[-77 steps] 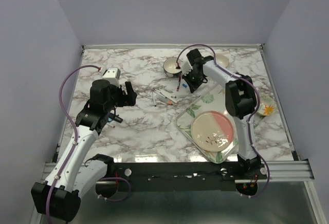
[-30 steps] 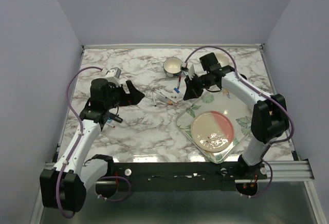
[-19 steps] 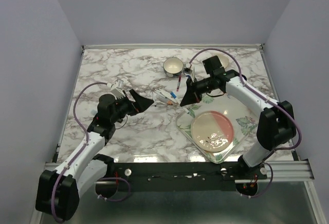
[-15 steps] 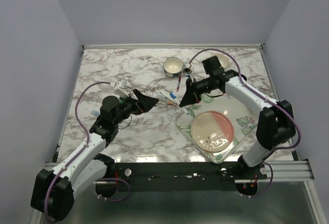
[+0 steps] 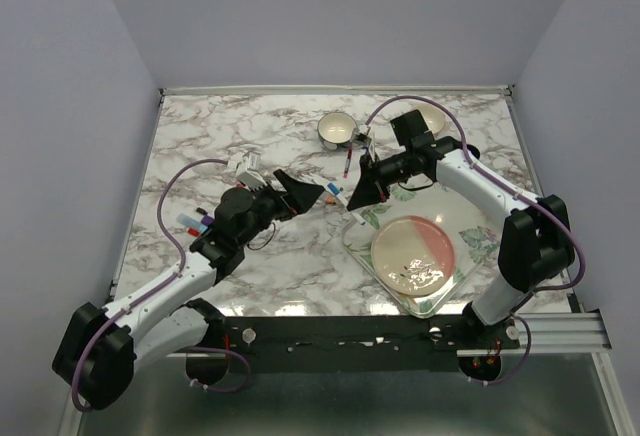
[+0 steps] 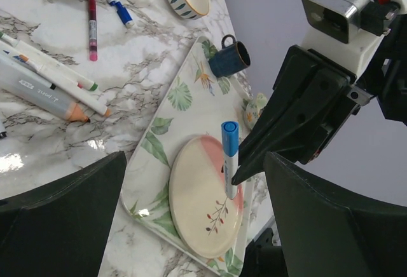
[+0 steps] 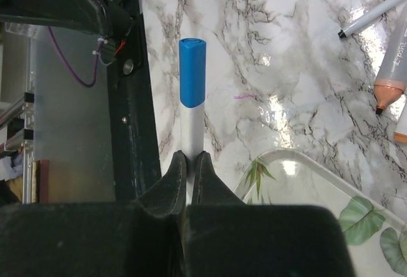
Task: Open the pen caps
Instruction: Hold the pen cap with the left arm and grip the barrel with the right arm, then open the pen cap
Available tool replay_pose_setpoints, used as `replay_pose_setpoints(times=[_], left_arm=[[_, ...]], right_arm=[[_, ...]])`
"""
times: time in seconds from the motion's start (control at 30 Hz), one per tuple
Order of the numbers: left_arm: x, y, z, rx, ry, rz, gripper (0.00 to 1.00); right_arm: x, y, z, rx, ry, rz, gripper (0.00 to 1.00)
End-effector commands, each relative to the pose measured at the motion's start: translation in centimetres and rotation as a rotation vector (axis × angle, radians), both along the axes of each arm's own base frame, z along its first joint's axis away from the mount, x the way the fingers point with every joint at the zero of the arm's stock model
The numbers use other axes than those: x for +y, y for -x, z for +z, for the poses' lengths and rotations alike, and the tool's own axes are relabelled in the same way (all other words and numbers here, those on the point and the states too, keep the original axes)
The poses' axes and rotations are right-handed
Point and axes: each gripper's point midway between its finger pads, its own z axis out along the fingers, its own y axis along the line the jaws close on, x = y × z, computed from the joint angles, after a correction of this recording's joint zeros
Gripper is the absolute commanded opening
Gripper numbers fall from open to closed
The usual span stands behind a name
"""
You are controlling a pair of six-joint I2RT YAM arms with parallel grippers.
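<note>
My right gripper (image 7: 189, 156) is shut on the white barrel of a pen (image 7: 191, 128). The pen's blue cap (image 7: 192, 72) points away from the fingers, toward the left arm. In the top view the right gripper (image 5: 355, 199) holds this pen well above the table, left of the tray, with the blue cap (image 5: 336, 190) at its tip. My left gripper (image 5: 303, 191) is open. It faces the cap from the left and stands close to it without touching. In the left wrist view the capped pen (image 6: 229, 159) stands upright between the wide-apart fingers (image 6: 70, 213) of the left gripper (image 6: 194, 182).
Several more pens (image 6: 48, 67) and a pink one (image 5: 346, 163) lie behind the grippers, near a bowl (image 5: 336, 130). A leaf-patterned tray (image 5: 360, 228) carries a pink-and-cream plate (image 5: 414, 253) and a blue mug (image 6: 230, 58). Small coloured caps (image 5: 195, 224) lie beside the left arm.
The left arm has swung right and forward, bringing its open gripper up to the pen. The right gripper has come up and left with the pen, staying shut.
</note>
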Motion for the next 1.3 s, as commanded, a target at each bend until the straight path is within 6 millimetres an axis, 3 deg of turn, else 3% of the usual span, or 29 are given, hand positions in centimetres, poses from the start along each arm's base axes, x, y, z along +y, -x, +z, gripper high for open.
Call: replay_pose_setpoints(times=[0.0, 0.27, 0.5, 0.77, 0.97, 1.1, 1.2, 1.27], left_arm=[[-0.5, -1.5, 2.5, -0.057, 0.031, 0.065, 0.98], [-2.9, -1.7, 2.3, -0.046, 0.005, 0.042, 0.96], [-3.6, -2.4, 1.6, -0.026, -0.014, 0.074, 0.74], [-5.0, -3.0, 1.3, -0.021, -0.01, 0.061, 0.62], [-5.8, -2.9, 1.3, -0.022, -0.009, 0.028, 0.43], [-6.0, -2.6, 1.0, -0.02, 0.002, 0.016, 0.15], [-6.1, -2.4, 1.4, -0.026, 0.022, 0.003, 0.0], [-6.2, -2.3, 1.6, -0.026, 0.033, -0.002, 0.0]], right_arm=[[0.2, 0.5, -0.2, 0.036, -0.011, 0.017, 0.01], [0.3, 0.7, -0.1, 0.036, -0.017, 0.025, 0.01], [0.3, 0.8, 0.2, 0.039, -0.024, 0.029, 0.01], [0.3, 0.9, 0.1, 0.044, -0.024, 0.031, 0.0], [0.3, 0.9, 0.1, 0.043, -0.024, 0.032, 0.01], [0.3, 0.8, 0.0, 0.041, -0.019, 0.028, 0.01], [0.3, 0.8, -0.1, 0.04, -0.018, 0.028, 0.01], [0.3, 0.7, -0.1, 0.038, -0.017, 0.027, 0.01]])
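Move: The blue pen cap points at the open left hand, about 6 cm to its right, 2 cm ahead and level in height. From the right hand, which already grips the barrel, that cap is some 4 cm left, 3 cm ahead and 2 cm higher. On the table, roughly 17 cm below the left hand, the orange marker lies about 8 cm ahead and 2 cm right; the plate is about 24 cm right and 5 cm back. Rightwards and slightly forward, about 6 cm in all, the left hand brings its open fingers around the blue cap, dipping a little and then rising again, with hardly any wrist turn. The fingers start closing partway along and end pinching the cap, while the right hand stays put and keeps its grip on the barrel. ##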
